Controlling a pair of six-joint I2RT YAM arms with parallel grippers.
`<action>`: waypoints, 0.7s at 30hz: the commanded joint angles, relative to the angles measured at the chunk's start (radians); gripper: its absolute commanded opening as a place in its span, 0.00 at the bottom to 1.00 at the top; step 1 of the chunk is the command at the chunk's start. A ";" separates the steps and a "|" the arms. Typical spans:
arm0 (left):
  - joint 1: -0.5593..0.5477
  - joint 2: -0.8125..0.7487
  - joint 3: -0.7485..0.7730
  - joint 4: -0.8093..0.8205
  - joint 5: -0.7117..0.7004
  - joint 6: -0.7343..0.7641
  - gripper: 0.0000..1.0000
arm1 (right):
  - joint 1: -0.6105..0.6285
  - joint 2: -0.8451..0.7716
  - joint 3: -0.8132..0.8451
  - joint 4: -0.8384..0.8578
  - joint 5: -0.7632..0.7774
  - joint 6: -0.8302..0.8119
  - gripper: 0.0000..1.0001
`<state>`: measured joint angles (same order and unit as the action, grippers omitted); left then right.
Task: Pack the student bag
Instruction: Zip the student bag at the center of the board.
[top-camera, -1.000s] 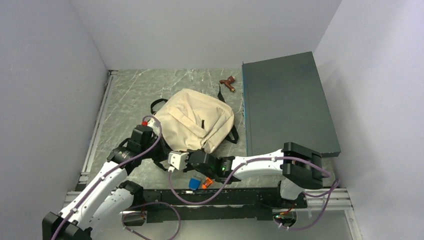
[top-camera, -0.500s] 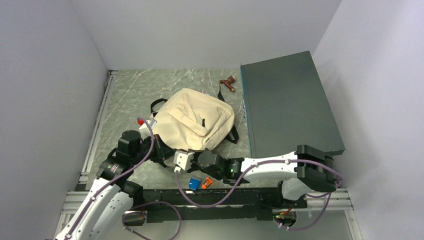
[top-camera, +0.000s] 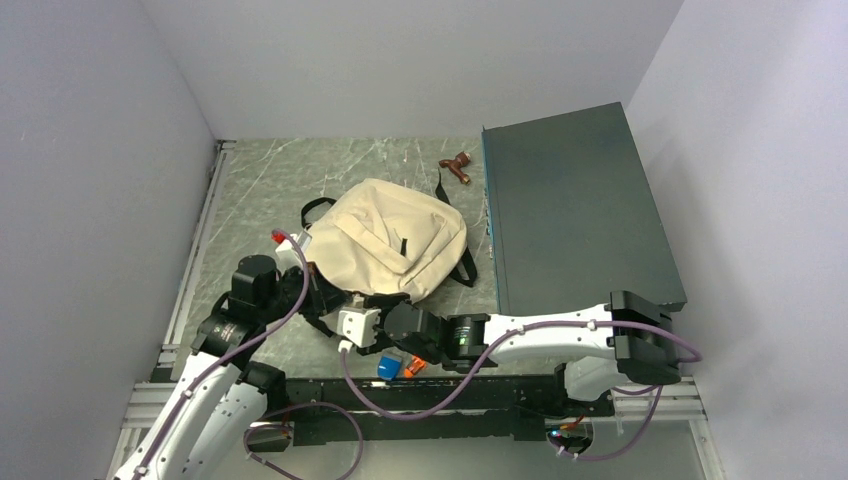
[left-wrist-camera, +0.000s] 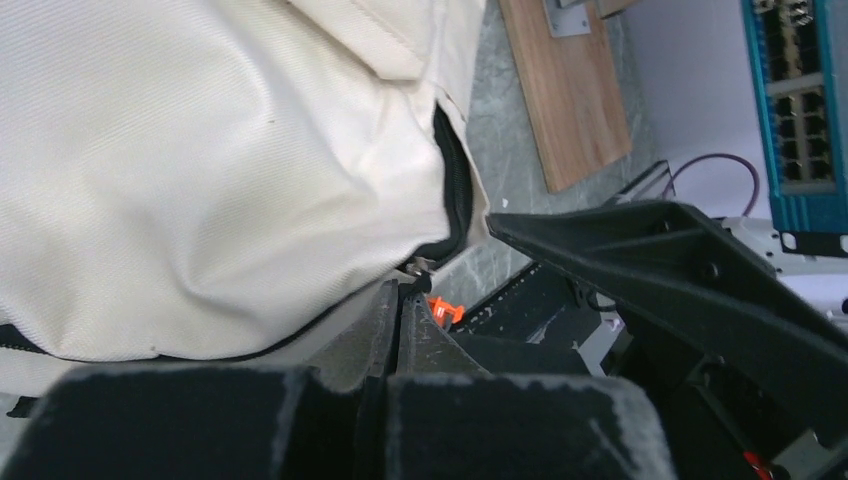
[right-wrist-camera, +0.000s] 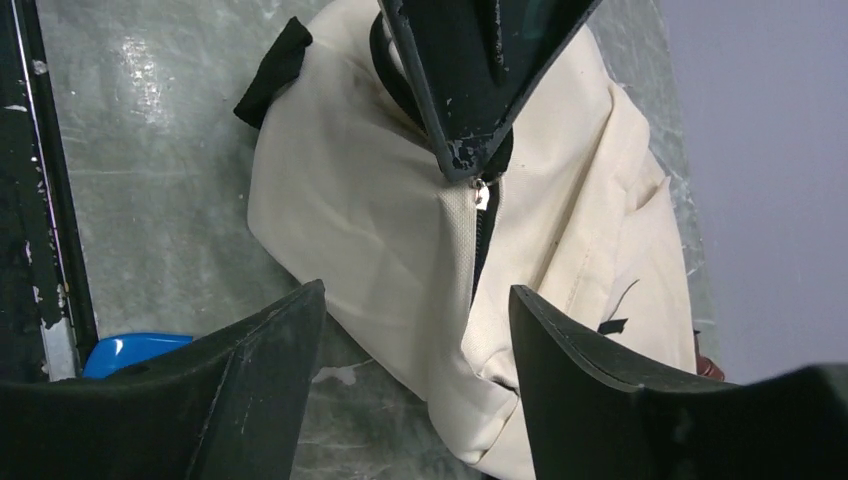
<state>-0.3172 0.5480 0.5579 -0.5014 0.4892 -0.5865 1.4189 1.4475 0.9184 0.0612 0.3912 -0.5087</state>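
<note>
The student bag (top-camera: 390, 240), cream canvas with black straps, lies in the middle of the table. My left gripper (top-camera: 335, 300) is shut at the bag's near edge, its tips pinching the metal zip pull (left-wrist-camera: 420, 270) of the black zip. The right wrist view shows the same pinch, the left fingertips (right-wrist-camera: 465, 150) on the zip pull (right-wrist-camera: 481, 192). My right gripper (right-wrist-camera: 415, 300) stands open just above the bag's (right-wrist-camera: 400, 250) near corner, holding nothing. From above, the right gripper (top-camera: 385, 312) is close beside the left one.
A big dark teal flat box (top-camera: 575, 210) fills the right side. A small brown object (top-camera: 457, 166) lies behind the bag. A blue item (top-camera: 389, 367) and an orange item (top-camera: 413, 366) rest by the near rail. Walls close in on three sides.
My right gripper has opened and let go of the bag's edge. The left arm has risen, still shut, and the right arm has shifted left.
</note>
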 joint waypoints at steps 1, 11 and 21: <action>0.007 0.008 0.114 0.011 0.080 0.075 0.00 | -0.001 -0.049 0.069 -0.024 -0.046 0.071 0.73; 0.007 0.120 0.140 -0.103 0.309 0.051 0.00 | -0.029 -0.131 0.037 0.024 -0.131 0.212 0.87; 0.007 0.177 0.183 -0.128 0.317 0.127 0.00 | -0.079 -0.036 0.084 -0.035 -0.216 0.052 0.89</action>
<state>-0.3138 0.6991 0.6853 -0.6598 0.7395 -0.5114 1.3613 1.3457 0.9512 0.0364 0.2165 -0.3836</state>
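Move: Between the left fingertips the zipper pull is already pinched, with the zip slider about 1 cm ahead and 1 cm to the right; the student bag's middle lies roughly 18 cm ahead, 6 cm right and 12 cm lower. The blue case is some 8 cm back and 8 cm right, the orange clip 8 cm back and 13 cm right, both 15 cm lower. From the open right hand, the slider is around 3 cm ahead and 4 cm left. Keeping its shut grip on the zipper pull, the left hand draws it back about 3.5 cm and 2 cm to the right, away from the bag's middle, rising 2 cm before easing half down again; it turns some 15 degrees clockwise and tips down a little. The empty right hand lifts about 5 cm beside the zip, opening wider and tilting, then starts sinking. ##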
